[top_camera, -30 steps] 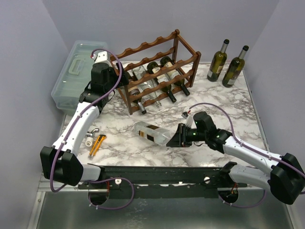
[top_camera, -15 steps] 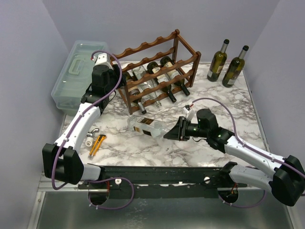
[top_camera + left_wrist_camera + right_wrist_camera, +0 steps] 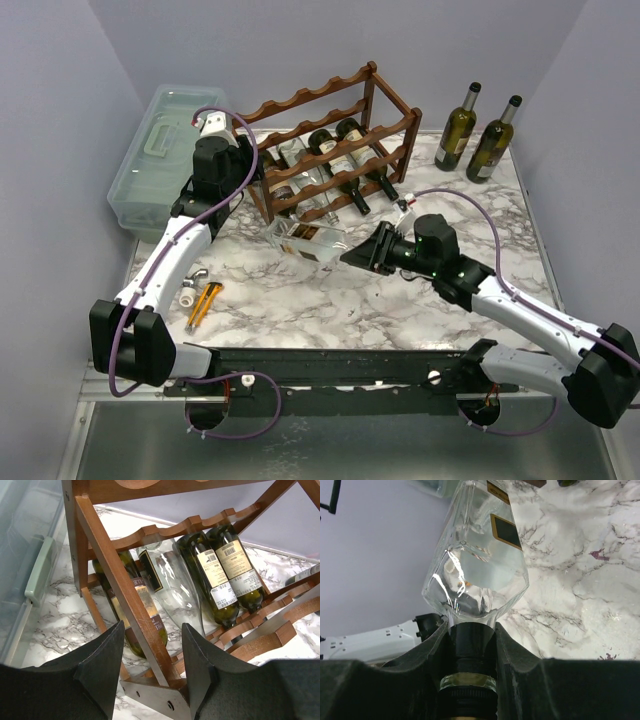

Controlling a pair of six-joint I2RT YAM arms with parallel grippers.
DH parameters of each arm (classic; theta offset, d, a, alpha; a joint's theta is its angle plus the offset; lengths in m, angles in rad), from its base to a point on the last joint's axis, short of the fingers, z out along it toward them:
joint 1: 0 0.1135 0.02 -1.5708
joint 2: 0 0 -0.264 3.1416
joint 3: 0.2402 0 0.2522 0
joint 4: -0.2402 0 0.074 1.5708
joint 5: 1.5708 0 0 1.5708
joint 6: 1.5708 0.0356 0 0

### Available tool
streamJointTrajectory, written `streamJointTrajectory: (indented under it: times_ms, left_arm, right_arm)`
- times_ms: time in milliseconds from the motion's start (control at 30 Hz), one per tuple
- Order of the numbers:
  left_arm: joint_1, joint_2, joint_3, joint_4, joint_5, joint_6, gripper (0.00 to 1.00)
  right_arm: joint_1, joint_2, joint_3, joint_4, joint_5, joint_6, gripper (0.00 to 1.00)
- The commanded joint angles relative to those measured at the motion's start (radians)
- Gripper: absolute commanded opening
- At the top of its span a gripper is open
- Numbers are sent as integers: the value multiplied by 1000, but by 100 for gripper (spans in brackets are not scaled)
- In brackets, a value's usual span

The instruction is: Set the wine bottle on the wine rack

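The wine rack (image 3: 330, 130) is dark reddish-brown wood with wavy rails and stands at the back of the marble table, with several bottles lying in it. My left gripper (image 3: 255, 178) is at its left end. In the left wrist view its fingers (image 3: 152, 630) close round the top of the rack's corner post (image 3: 125, 590). The clear wine bottle (image 3: 305, 240) hangs tilted just in front of the rack's lower left corner. My right gripper (image 3: 365, 252) is shut on its dark neck; the right wrist view shows both sides of the gripper (image 3: 470, 630) pressed against it, the bottle body (image 3: 480, 565) beyond.
A pale green plastic box (image 3: 160, 150) lies left of the rack. Two dark bottles (image 3: 459, 128) (image 3: 494, 140) stand upright at the back right. An orange-handled tool (image 3: 204, 303) and a small white fitting (image 3: 190, 290) lie near the left front edge.
My right gripper has lifted the clear bottle off the table and carried it left and back toward the rack. My left gripper's jaws have closed in round the rack's post.
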Motion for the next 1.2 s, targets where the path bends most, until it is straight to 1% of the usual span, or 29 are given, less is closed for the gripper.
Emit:
streamJointTrajectory:
  times_ms: [0,167,333,600,1000,1167]
  left_arm:
    - [1,11,-24,-14,13,22,50]
    - [-5,7,-24,-13,19,25,50]
    - [-8,1,-24,-12,20,26,49]
    - [-9,12,-24,-11,28,25,47]
    - [-14,16,-24,-11,31,28,46]
    - [-14,23,-24,-11,38,24,45]
  right_arm:
    - [5,-2,86,216,69,78,1]
    - [6,15,92,249,104,115,1]
    - [5,4,62,329,133,147,1]
    - [3,-7,54,388,200,154,1]
    - [5,60,100,424,245,130,0]
    - [5,108,99,491,249,132,1]
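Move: My right hand holds the clear bottle by its neck, base leading. The middle row's leftmost slot opens about 16 cm ahead of that hand and 17 cm left, near its height. The rack's front left post stands some 4 cm left of the opening; the leftmost green bottle lies about 14 cm below the opening and 3 cm farther out. From my half-open left hand at the rack's upper corner, the opening is roughly 6 cm back, 5 cm right and 7 cm down. I carry the bottle forward about 5 cm with my right hand towards the rack, lifting it some 2.5 cm midway, and swing the wrist about 15 degrees clockwise as the bottle's low base tips up nearer level. That brings the base to the leftmost middle opening, beside the front post. My right fingers keep their grip on the neck. ##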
